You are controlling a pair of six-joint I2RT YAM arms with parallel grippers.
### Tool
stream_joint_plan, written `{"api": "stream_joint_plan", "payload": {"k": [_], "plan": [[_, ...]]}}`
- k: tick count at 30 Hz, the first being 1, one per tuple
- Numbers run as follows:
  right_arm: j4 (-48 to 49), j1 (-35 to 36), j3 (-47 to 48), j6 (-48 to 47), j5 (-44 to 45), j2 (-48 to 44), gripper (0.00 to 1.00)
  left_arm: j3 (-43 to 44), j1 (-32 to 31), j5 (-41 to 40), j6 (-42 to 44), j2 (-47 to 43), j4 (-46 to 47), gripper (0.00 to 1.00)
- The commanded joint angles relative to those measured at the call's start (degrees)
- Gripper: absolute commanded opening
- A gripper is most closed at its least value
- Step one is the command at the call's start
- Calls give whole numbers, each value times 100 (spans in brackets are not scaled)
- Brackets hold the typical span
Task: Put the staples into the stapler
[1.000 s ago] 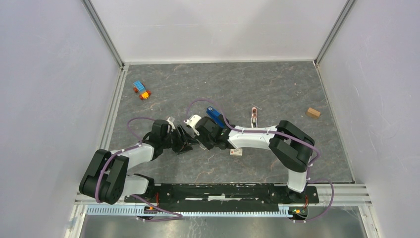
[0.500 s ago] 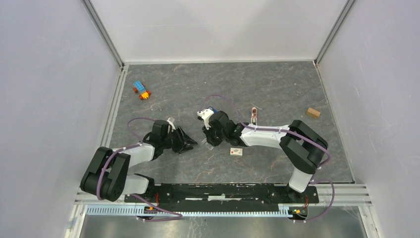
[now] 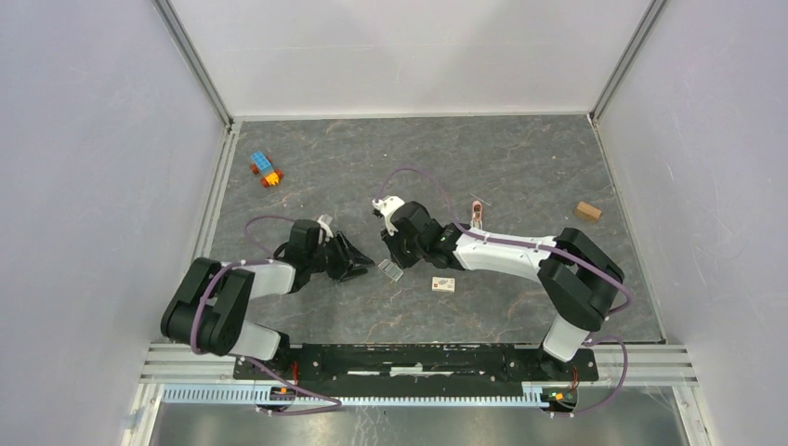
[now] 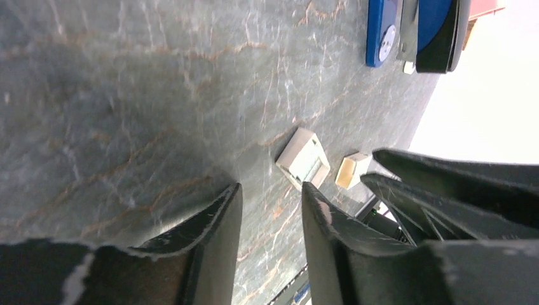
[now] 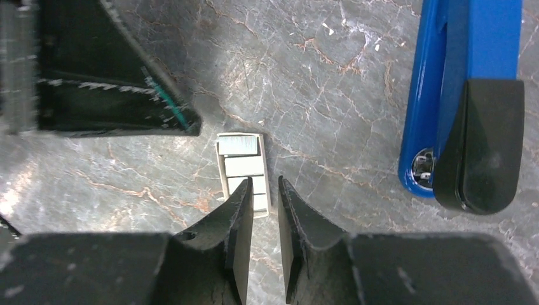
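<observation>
The staples (image 5: 243, 170), a small pale half-clear strip, lie flat on the grey table just ahead of my right gripper (image 5: 264, 184); in the top view the staples (image 3: 391, 270) lie between both grippers. The right jaws stand slightly apart with only table between them, one fingertip overlapping the strip's near end. The blue stapler (image 5: 467, 95) with its black end lies to the right of them. My left gripper (image 4: 270, 190) is open and holds nothing, its tips low at the table, with the staples (image 4: 303, 157) just beyond and the stapler (image 4: 413, 28) farther off. The right wrist hides the stapler in the top view.
A small pink-and-white piece (image 3: 443, 284) lies right of the staples. A pinkish clip-like object (image 3: 477, 215) sits behind the right forearm, a wooden block (image 3: 586, 211) at the far right, toy bricks (image 3: 266, 169) at the far left. White walls enclose the table.
My right gripper has drawn back to the right, away from the left one, and its jaws have parted. The staples now lie on the table. The left jaws have narrowed a little.
</observation>
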Motion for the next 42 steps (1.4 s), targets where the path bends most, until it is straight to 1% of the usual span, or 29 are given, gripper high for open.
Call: {"api": "stream_joint_plan", "payload": {"k": [1,4,8,10,13,19,27,36,42], "plan": [[-147,11,-19,717,214,-397,26,308,23,-139,-218,542,518,44],[-306,12,-52,810,405,-469,25,531,18,-36,-264,914,746,41],[-338,8,-226,877,503,-630,26,680,5,143,-333,1296,949,30],[-292,10,-324,872,571,-727,26,681,-48,179,-348,1427,974,27],[-265,-3,-393,810,667,-834,27,623,-183,208,-385,1553,965,20],[-251,-34,-393,886,556,-894,27,587,-666,128,-516,1619,973,13],[-335,-34,-545,1241,601,-984,28,280,-1011,-38,-904,1552,1312,9],[-752,-14,-956,1599,472,-1243,26,148,-1229,-49,-1017,1498,1460,10],[-1056,156,-1323,1825,492,-1516,24,-44,-1381,-188,-1116,1372,1528,11]]}}
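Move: From the left hand, its fingers half open just above the table, the staple tray lies about 6 cm to the right, level with it in reach and some 1 cm lower. The stapler is roughly 10 cm ahead and 10 cm right of that hand, the small cardboard sleeve about 17 cm right and 3 cm back. From the right hand the tray is about 2 cm left, 1 cm back and 5 cm below, the sleeve 10 cm right and 4 cm back. The left hand reaches forward about 3.5 cm with a little rightward travel, then swings right and back some 5 cm each way, sinking about 1 cm and closing its fingers nearly shut, so that the closed tips push the staple tray across the table, with the tips still at its near left end. Meanwhile the right hand, fingers slightly open, first rises a little and moves off to the right, then sinks and draws back, about 7 cm right and 4.5 cm back in all, turning some 15 degrees clockwise and coming down between the tray and the sleeve. ##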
